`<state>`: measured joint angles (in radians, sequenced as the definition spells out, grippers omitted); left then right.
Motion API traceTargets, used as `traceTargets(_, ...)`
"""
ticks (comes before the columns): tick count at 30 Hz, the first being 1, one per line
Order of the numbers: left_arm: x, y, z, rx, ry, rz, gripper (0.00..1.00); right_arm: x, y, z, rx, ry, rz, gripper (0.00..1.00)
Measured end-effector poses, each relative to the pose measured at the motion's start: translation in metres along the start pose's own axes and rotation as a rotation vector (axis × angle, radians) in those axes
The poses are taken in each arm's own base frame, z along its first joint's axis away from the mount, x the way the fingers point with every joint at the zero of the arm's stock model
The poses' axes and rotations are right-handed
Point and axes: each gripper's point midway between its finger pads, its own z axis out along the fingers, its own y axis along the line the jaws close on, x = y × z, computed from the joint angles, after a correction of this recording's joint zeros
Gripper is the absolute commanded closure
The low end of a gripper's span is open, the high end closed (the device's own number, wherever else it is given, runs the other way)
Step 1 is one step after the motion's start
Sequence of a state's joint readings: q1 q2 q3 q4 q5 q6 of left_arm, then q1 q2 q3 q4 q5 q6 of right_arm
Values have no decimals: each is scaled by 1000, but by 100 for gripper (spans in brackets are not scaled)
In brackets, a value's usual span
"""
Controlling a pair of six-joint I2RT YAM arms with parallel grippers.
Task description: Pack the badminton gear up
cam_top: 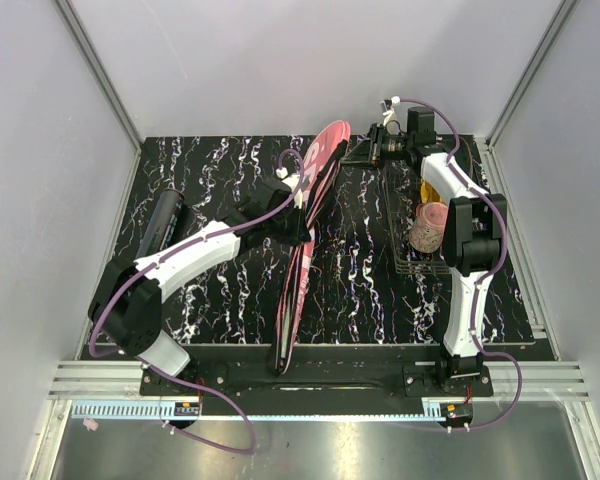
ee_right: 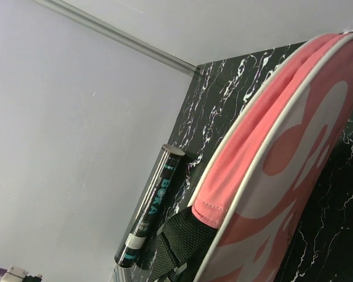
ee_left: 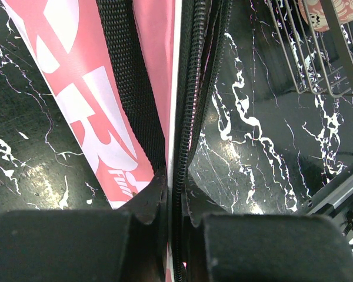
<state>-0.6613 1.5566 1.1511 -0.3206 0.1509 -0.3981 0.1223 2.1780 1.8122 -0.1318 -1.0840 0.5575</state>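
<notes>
The long pink cover stands on its edge down the middle of the black marble table, its round head end at the back. In the left wrist view the cover shows white lettering, a black webbing strap and a black zipper. My left gripper is shut on that zipper edge, about halfway along. My right gripper hovers beside the head end of the cover; its fingers do not show in its wrist view. The black tube lies at the table's left edge.
A wire basket stands at the right under my right arm, holding a small pinkish cup and a yellow disc. White walls close in the back and both sides. A metal rail runs along the near edge.
</notes>
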Motion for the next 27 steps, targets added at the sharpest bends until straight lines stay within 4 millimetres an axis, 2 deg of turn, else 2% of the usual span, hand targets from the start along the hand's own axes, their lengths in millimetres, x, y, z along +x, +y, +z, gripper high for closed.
traceTargets(1,0,0,0,0,0,0,100,0,0,0,-1,0,1,82)
traceTargets(4,0,0,0,0,0,-2,100,0,0,0,-1,0,6,88)
traceTargets(6,0,0,0,-1,-1,-3,100,0,1,0,-1,0,11,100)
traceTargets(18,-1,1,1,-12,-2,-45,100,2,-2,1,12,-13,81,100)
traceTargets(27,4,0,9,-14,33,-80,100,12,-8,-4,64,-124,186,100)
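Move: At the far end of the upright racket bag, its zip edge stands right at the right hand's open fingertips, about 1 cm farther left and level in height. The wire basket's middle lies some 23 cm to that hand's right, 9 cm back and 15 cm below; the pink cup in it is about 21 cm right, 15 cm back and 12 cm below. From the left hand, still pinching the bag midway, that far zip end is roughly 18 cm ahead, 8 cm right and 4 cm higher. Closing its partly open fingers to shut at the zip edge of the bag's far end, the right hand first stays in place, then draws down and back, with a small drift right, about 1.5 cm in all, turning some 10 degrees clockwise and tipping as it goes. The left hand keeps its pinch on the bag midway and sinks about 1 cm. ##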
